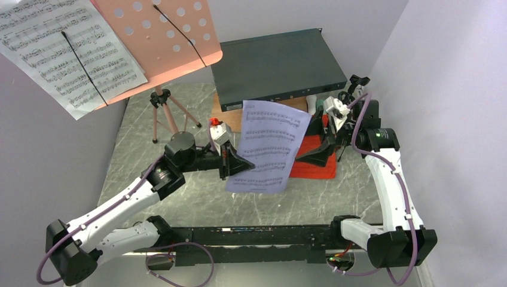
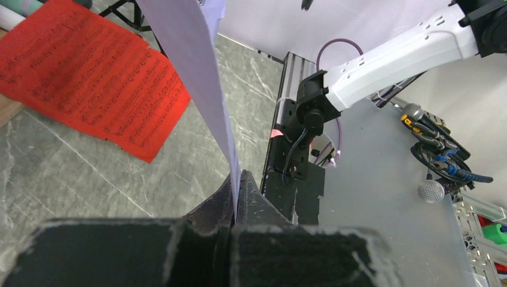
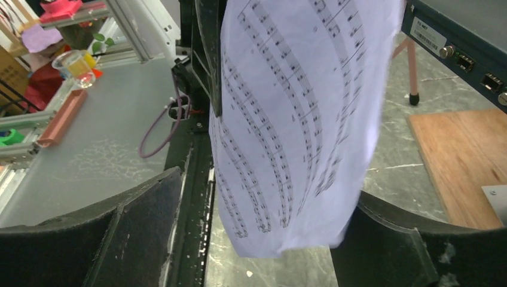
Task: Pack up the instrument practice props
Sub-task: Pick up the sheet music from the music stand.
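My left gripper is shut on the lower left edge of a lavender sheet-music page and holds it upright above the table. In the left wrist view the page rises out of the closed jaws. My right gripper is open at the page's right edge, over a red page lying flat. In the right wrist view the lavender page hangs between the wide-open fingers. The salmon-pink music stand stands at the back left with a white page on it.
A dark grey rack box sits at the back on a wooden board. The stand's tripod legs are just behind my left arm. White and mint tubes lie beyond the red page. Walls close in on both sides.
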You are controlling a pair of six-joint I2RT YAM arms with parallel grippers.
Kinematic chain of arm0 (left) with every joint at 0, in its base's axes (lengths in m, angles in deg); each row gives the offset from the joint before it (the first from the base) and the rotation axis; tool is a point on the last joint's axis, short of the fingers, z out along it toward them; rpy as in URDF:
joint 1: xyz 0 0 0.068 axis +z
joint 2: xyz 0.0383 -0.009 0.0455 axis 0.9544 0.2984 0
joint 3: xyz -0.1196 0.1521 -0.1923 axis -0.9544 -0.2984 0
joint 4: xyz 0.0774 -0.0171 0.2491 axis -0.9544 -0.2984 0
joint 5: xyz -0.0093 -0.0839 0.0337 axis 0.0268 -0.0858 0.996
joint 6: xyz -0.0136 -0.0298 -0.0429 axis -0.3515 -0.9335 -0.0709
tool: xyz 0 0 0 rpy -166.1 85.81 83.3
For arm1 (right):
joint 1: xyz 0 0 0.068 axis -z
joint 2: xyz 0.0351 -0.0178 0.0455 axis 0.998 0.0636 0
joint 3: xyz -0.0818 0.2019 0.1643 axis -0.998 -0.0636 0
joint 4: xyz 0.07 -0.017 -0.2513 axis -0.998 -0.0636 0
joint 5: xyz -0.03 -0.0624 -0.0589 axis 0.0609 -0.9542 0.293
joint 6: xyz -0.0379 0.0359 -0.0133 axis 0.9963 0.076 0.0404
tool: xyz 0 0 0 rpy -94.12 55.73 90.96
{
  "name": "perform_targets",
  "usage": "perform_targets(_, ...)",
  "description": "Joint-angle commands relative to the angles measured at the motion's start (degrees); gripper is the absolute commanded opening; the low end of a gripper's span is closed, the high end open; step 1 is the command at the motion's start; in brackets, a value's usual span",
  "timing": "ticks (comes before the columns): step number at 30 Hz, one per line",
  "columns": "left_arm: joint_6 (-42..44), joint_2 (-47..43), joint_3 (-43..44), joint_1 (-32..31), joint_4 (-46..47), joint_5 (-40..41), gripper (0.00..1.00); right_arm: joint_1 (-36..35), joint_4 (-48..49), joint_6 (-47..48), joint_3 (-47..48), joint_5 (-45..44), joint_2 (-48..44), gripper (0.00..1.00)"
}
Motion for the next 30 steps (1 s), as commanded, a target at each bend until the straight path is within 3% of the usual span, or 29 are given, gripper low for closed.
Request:
perform_targets(1, 1.7, 0.7, 0.3, -1.6, 3.1, 1.7, 0.00, 0.1, 7.8, -7.9, -0.2, 1.9, -0.1, 0.82)
perform_targets(4, 1.6, 0.4, -0.9, -1.7, 3.9, 2.7, 0.00, 0.1, 12.3, -12.1, -2.4, -1.9, -1.0, 0.68)
perform_targets(6, 1.5, 0.1, -1.7, -1.8, 4.3, 3.2, 0.00, 0.1, 16.0, -15.6, -4.4, -4.0, -1.6, 0.53)
perform_targets(11, 1.6, 0.4, -2.2, -1.8, 2.9, 5.4, 0.01, 0.2, 21.2, -19.5, -7.7, -10.0, -2.8, 0.00)
perform_targets(13, 1.9, 0.6, -1.6, -1.8, 0.1, 8.1, 0.13, 0.3, 18.7, -15.6, -7.8, -13.4, -3.0, 0.00)
perform_targets(17, 3.0, -0.6, -0.7, -1.8, -7.2, 16.1, 0.52, 0.6, 10.0, -3.3, -8.4, -21.6, -4.4, 0.00)
perform_targets(21, 3.6, -3.9, -1.2, -1.8, -11.5, 23.8, 0.81, 1.0, 5.4, 6.4, -10.8, -33.1, -6.3, 0.00)
perform_targets(26, 4.0, -8.5, -2.5, -1.8, -14.5, 29.6, 0.97, 1.3, 13.6, 6.2, -18.6, -49.7, -7.6, 0.00)
perform_targets(30, 3.7, -10.0, -2.7, -1.7, -15.8, 31.7, 1.00, 1.2, 23.8, 5.6, -23.4, -60.4, -6.3, 0.04)
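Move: The left hand already pinches the lavender sheet music, whose middle lies about 7 cm to its right and 5 cm ahead, nearly level; from the open right hand that middle is some 12 cm left and 2 cm nearer the base, with the edge between its fingers. The red sheet lies on the table roughly 16 cm ahead of the right hand, 3 cm to its right and 30 cm below. The wooden board's middle is about 32 cm ahead of the right hand, 18 cm left and 30 cm below. The right hand eases forward about 2 cm as its fingers shut on the right-hand edge of the lavender sheet, and only then does the left hand, having sunk a few centimetres, open wide and back off leftward and forward, clear of the paper, its fingers swinging forward. Keeping its pinch, the right hand carries the sheet down some 15 cm, with about 8 cm to the right and 7 cm forward in all, towards the red sheet, the wrist turning clockwise and its fingertips dipping some 30 degrees. ##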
